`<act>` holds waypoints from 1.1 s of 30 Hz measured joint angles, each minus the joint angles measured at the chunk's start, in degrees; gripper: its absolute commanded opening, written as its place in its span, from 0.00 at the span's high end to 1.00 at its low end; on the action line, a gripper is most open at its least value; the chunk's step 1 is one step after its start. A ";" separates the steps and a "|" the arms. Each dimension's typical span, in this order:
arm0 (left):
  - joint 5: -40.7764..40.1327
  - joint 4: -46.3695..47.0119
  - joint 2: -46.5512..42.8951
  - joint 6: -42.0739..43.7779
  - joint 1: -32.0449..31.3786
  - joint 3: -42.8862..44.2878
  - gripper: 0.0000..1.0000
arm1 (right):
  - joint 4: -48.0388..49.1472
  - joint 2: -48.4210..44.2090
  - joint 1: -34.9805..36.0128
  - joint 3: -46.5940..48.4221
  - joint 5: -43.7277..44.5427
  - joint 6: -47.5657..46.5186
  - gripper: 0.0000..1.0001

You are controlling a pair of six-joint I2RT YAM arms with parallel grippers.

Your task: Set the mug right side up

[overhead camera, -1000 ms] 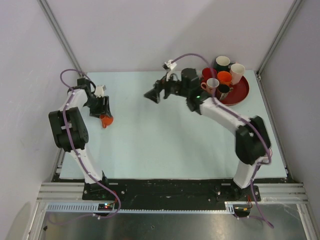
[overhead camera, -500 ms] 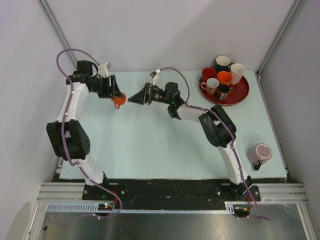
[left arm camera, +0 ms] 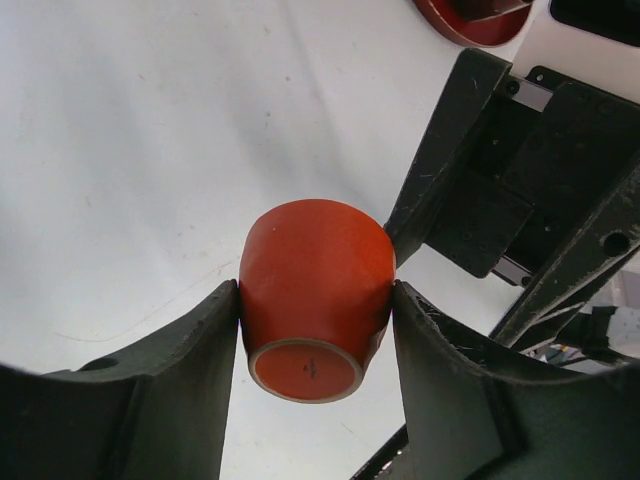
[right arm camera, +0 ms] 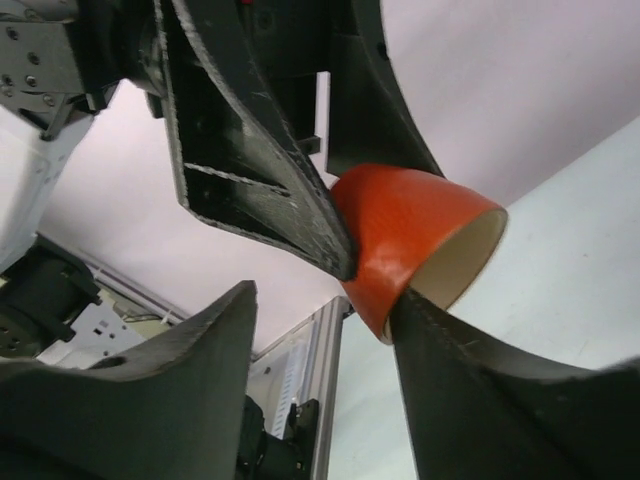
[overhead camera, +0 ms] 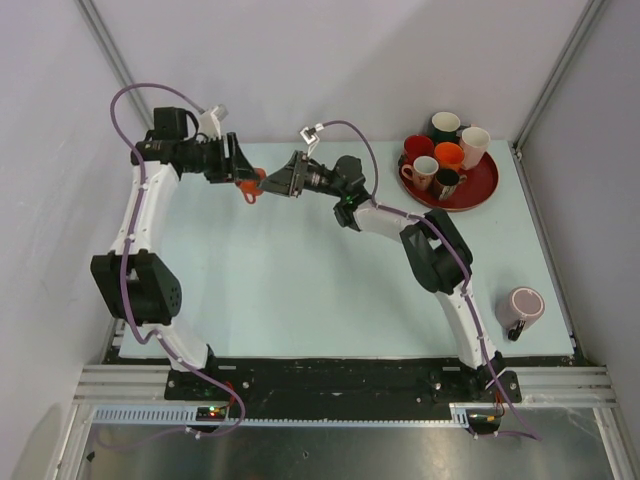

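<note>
The orange mug hangs above the back of the table, held by its sides in my left gripper. In the left wrist view the mug shows its base between both fingers of that gripper. My right gripper has reached in from the right. In the right wrist view the mug points its cream mouth to the lower right. One finger of my right gripper touches the rim. The other finger stands apart, with a left fingertip between them.
A red tray with several upright mugs stands at the back right; its edge shows in the left wrist view. A pink mug stands upside down near the table's right edge. Frame posts flank the back corners.
My left arm carried the orange mug up from the table's left side to the back middle. My right arm swung left from the tray to meet it, and its jaws have narrowed.
</note>
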 measured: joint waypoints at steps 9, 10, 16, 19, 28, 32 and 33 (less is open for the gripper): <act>4.22 -0.81 0.00 -2.34 -0.94 2.69 1.00 | 4.04 0.20 -0.28 0.46 -1.73 0.17 0.96; 4.85 -0.85 0.00 -2.58 -0.94 2.86 0.99 | 4.55 0.20 -0.37 0.46 -1.79 -0.09 0.98; 5.25 -1.38 0.24 -2.95 -1.38 2.82 0.05 | 1.86 -4.09 -1.27 -4.68 -1.62 -6.32 1.00; 1.88 -0.85 0.24 -2.32 -1.81 2.84 0.01 | -10.58 -11.23 -2.60 -9.86 -1.97 -16.94 1.00; -9.88 -0.39 0.15 0.17 0.79 2.95 0.00 | -73.44 -28.70 -13.94 -1.29 6.84 -67.21 1.00; -13.90 -0.11 -0.46 2.03 1.53 2.36 0.00 | -94.86 -30.71 -20.26 7.39 17.92 -82.99 1.00; -14.71 -0.02 -0.94 2.73 1.60 1.75 0.00 | -99.30 -30.95 -22.25 9.18 21.66 -86.33 1.00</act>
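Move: The mug is between the hands: still pinched by the left, its middle about 2 cm to that hand's right and 1 cm lower, and some 4 cm to the left of the right hand, 1 cm higher. The tray it is taken to lies about 47 cm to the right hand's right, 16 cm ahead and 26 cm below; on it the white mug sits 8 cm left of the tray's middle and 2 cm nearer, the red mug 9 cm left and 3 cm farther out. The mug's wall near the rim is pinched by the right fingers, which close from about two thirds open; only then does the left hand open wide and, after a small lift and drift right, draw away some 7 cm to its left. The right hand carries the mug right about 30 cm and a little forward, towards the tray, gathering speed, its fingers swinging from leftward to slanting down, some 75 degrees. ##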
